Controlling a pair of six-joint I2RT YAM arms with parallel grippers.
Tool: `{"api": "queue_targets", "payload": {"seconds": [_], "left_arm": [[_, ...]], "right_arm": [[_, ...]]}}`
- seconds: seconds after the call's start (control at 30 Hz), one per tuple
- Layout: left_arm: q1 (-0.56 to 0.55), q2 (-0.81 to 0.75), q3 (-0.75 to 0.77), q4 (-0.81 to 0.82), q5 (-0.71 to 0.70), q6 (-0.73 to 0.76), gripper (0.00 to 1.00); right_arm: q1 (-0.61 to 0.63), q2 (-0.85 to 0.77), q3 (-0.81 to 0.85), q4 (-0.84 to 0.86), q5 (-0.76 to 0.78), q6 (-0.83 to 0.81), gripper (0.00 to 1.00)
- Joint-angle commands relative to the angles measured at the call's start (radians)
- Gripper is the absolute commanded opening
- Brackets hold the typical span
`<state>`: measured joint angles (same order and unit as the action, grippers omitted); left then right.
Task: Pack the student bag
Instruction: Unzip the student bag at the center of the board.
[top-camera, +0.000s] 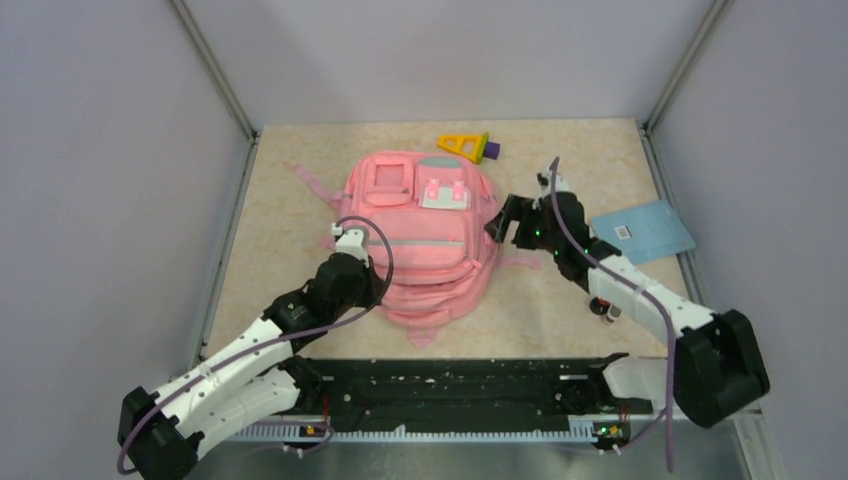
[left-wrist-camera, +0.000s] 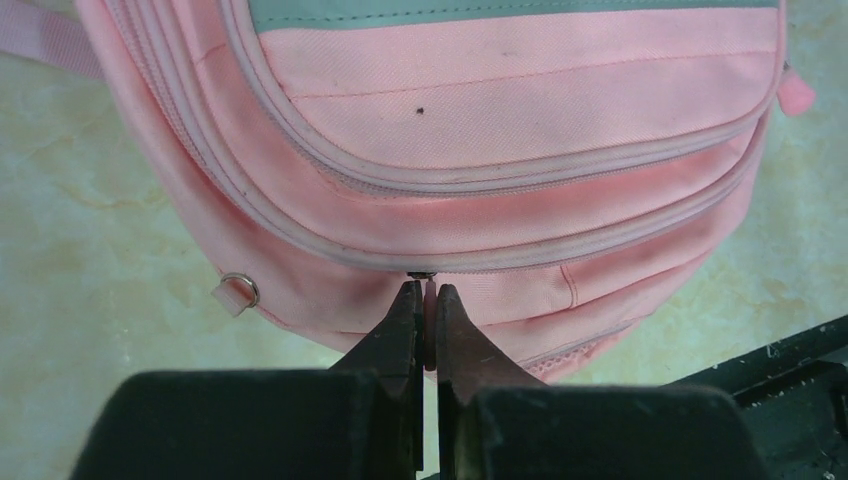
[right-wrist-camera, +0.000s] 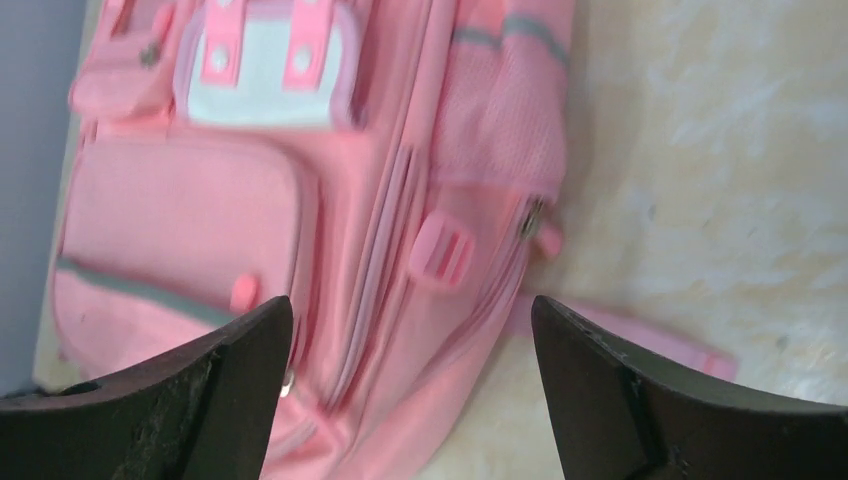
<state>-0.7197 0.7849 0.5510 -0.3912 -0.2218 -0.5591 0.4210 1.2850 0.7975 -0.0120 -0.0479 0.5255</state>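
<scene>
The student bag (top-camera: 425, 225) is a big pink backpack lying flat in the middle of the table, front pockets up. At its near left edge my left gripper (top-camera: 380, 290) is shut on a small pink zipper pull (left-wrist-camera: 429, 315); the wrist view shows the left gripper (left-wrist-camera: 428, 292) with that tab pinched between its fingertips, just below the bag's (left-wrist-camera: 500, 120) outer zip line. My right gripper (top-camera: 503, 220) hovers at the bag's right side. In its wrist view the right gripper (right-wrist-camera: 410, 325) stands wide open over the bag's (right-wrist-camera: 230, 200) side seam and holds nothing.
A yellow and purple toy (top-camera: 466, 147) lies beyond the bag near the back edge. A light blue booklet (top-camera: 641, 231) rests at the right edge of the table. A small item (top-camera: 607, 310) sits under the right forearm. Grey walls close in both sides.
</scene>
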Motion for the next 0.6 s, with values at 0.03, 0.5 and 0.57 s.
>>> {"api": "queue_targets", "payload": {"seconds": [0.03, 0.5, 0.57], "left_arm": [[0.005, 0.004, 0.017, 0.173, 0.08, 0.019, 0.0], [0.005, 0.036, -0.002, 0.238, 0.154, 0.021, 0.0], [0.004, 0.036, -0.002, 0.241, 0.158, 0.019, 0.0]], "right_arm": [[0.153, -0.144, -0.168, -0.008, -0.033, 0.205, 0.87], [0.341, -0.2, -0.29, 0.179, 0.117, 0.413, 0.89], [0.343, -0.165, -0.28, 0.203, 0.114, 0.414, 0.89]]}}
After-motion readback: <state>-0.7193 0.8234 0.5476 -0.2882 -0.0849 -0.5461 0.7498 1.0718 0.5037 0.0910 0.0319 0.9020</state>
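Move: The left hand already holds the main zip's pull. From it, the bag's lower right corner lies about 27 cm to the right and 3 cm ahead, a few cm lower; the bag's bottom tab is some 12 cm right and 10 cm back. From the open right hand that corner is about 13 cm back, 7 cm left and 8 cm below. The pocket zip tab lies 8 cm back and 8 cm left of this hand, the loose side strap 7 cm back and 5 cm right. Still pinching the zip pull, the left hand drags it and the bag's lower edge about 3 cm to the right, turning slightly clockwise. The right hand, clear of the bag's side and fingers wide open, sweeps quickly back some 12 cm and leftward about 7 cm while sinking towards the lower right corner, then eases slightly up and forward, rolling its left side up roughly 15 degrees. ##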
